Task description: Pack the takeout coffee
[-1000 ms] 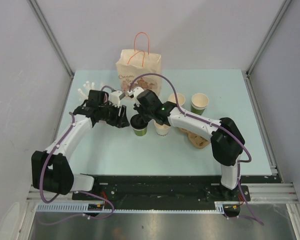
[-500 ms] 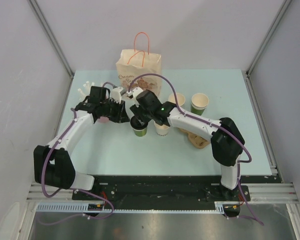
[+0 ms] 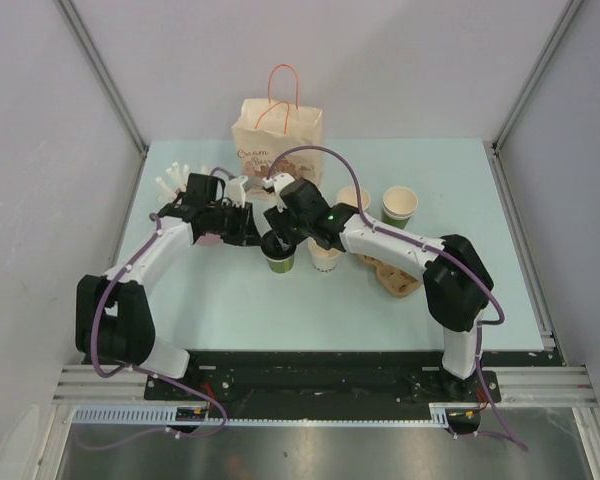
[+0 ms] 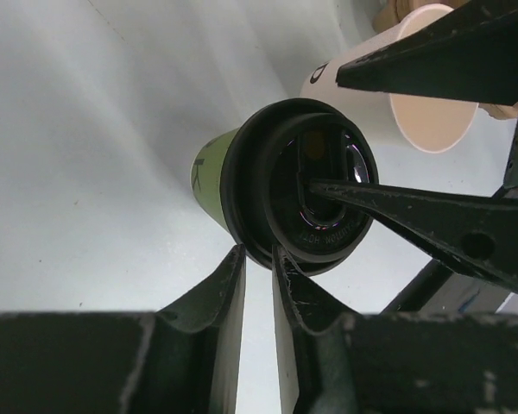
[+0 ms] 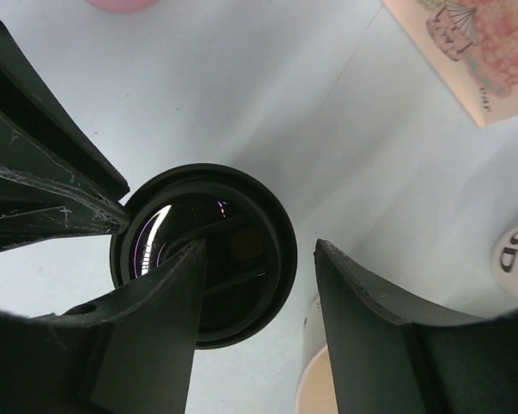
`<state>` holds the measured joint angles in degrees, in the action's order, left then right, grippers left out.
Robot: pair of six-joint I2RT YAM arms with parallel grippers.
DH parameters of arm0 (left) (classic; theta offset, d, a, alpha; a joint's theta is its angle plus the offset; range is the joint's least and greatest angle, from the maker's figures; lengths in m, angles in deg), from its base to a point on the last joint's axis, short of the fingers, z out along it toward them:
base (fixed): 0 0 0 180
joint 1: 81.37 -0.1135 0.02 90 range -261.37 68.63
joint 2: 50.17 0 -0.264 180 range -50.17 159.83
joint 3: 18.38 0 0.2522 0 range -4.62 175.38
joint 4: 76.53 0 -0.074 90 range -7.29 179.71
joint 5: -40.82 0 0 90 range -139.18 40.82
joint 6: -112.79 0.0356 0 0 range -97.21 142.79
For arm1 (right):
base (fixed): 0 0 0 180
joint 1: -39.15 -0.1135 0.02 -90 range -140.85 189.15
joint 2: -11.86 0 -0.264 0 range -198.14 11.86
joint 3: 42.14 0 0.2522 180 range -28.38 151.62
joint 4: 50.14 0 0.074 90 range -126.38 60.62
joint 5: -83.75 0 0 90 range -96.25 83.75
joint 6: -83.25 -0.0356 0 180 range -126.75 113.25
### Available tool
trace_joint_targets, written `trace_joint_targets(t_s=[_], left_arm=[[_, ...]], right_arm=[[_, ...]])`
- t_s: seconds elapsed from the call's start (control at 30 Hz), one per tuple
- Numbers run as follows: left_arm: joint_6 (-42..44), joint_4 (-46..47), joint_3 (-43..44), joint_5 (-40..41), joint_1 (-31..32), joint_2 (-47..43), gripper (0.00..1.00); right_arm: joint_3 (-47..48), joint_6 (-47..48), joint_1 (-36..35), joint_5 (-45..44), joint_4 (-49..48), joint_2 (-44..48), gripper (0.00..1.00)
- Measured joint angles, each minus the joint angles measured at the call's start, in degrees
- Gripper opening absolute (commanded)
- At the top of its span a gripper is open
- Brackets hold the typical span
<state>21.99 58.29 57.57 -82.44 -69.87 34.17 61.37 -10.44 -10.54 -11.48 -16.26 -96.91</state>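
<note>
The takeout coffee in view is a dark green cup (image 3: 278, 262) with a black lid (image 4: 298, 194), standing mid-table. My left gripper (image 4: 257, 252) comes in from the left. Its jaws are drawn to a thin slit and its tips touch the lid's near rim. Whether they pinch the rim I cannot tell. My right gripper (image 5: 259, 247) hangs open just above the lid (image 5: 233, 216), one finger over the lid's middle and the other past its right edge. A lidless white cup (image 3: 325, 258) stands right beside the green one.
A paper bag (image 3: 278, 130) with orange handles stands at the back. A lidless white cup (image 3: 355, 198) and a lidless green cup (image 3: 400, 205) stand back right. A brown pulp tray (image 3: 395, 278) lies partly under the right arm. Small white pieces (image 3: 170, 182) lie at the back left.
My left gripper has slid right up to the lid's rim and its jaws have narrowed. My right gripper's jaws have spread apart above the lid.
</note>
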Motion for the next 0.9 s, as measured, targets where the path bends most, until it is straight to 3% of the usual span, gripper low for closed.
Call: trace_joint_targets(t_s=[0.23,0.9], left_arm=[[-1.31,1.6,-1.07,-1.77,-0.15,1.31,0.13],[-3.3,10.08,-4.79,-7.23,-1.05,3.39,0.0]], right_arm=[[-2.75,-2.34,0.61,2.4,-3.56,0.28,0.46],[-13.68,-5.9,0.35,-0.2,-13.11,5.66,0.34]])
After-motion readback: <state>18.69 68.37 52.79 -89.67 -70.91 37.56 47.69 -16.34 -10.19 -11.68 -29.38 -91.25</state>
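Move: The black lid on the green coffee cup sits between the hands: its middle is about 4 cm right of the left fingertips and 1 cm lower, and from the right hand some 2 cm left, 1 cm back and 2 cm down. The open white cup stands about 11 cm to the lid's right, roughly level with it. The pink straw cup is around 17 cm left and 7 cm ahead of the left hand; the paper bag lies some 22 cm ahead of the right hand, 1 cm to its left. Down about 2 cm and right about 1.5 cm, the left hand shuts its fingers completely and bears with the closed tips on the lid's left rim. The right hand sinks about 1 cm onto the lid's top, then eases back and right about as far, its fingers partly closing as the second tip comes onto the rim. ##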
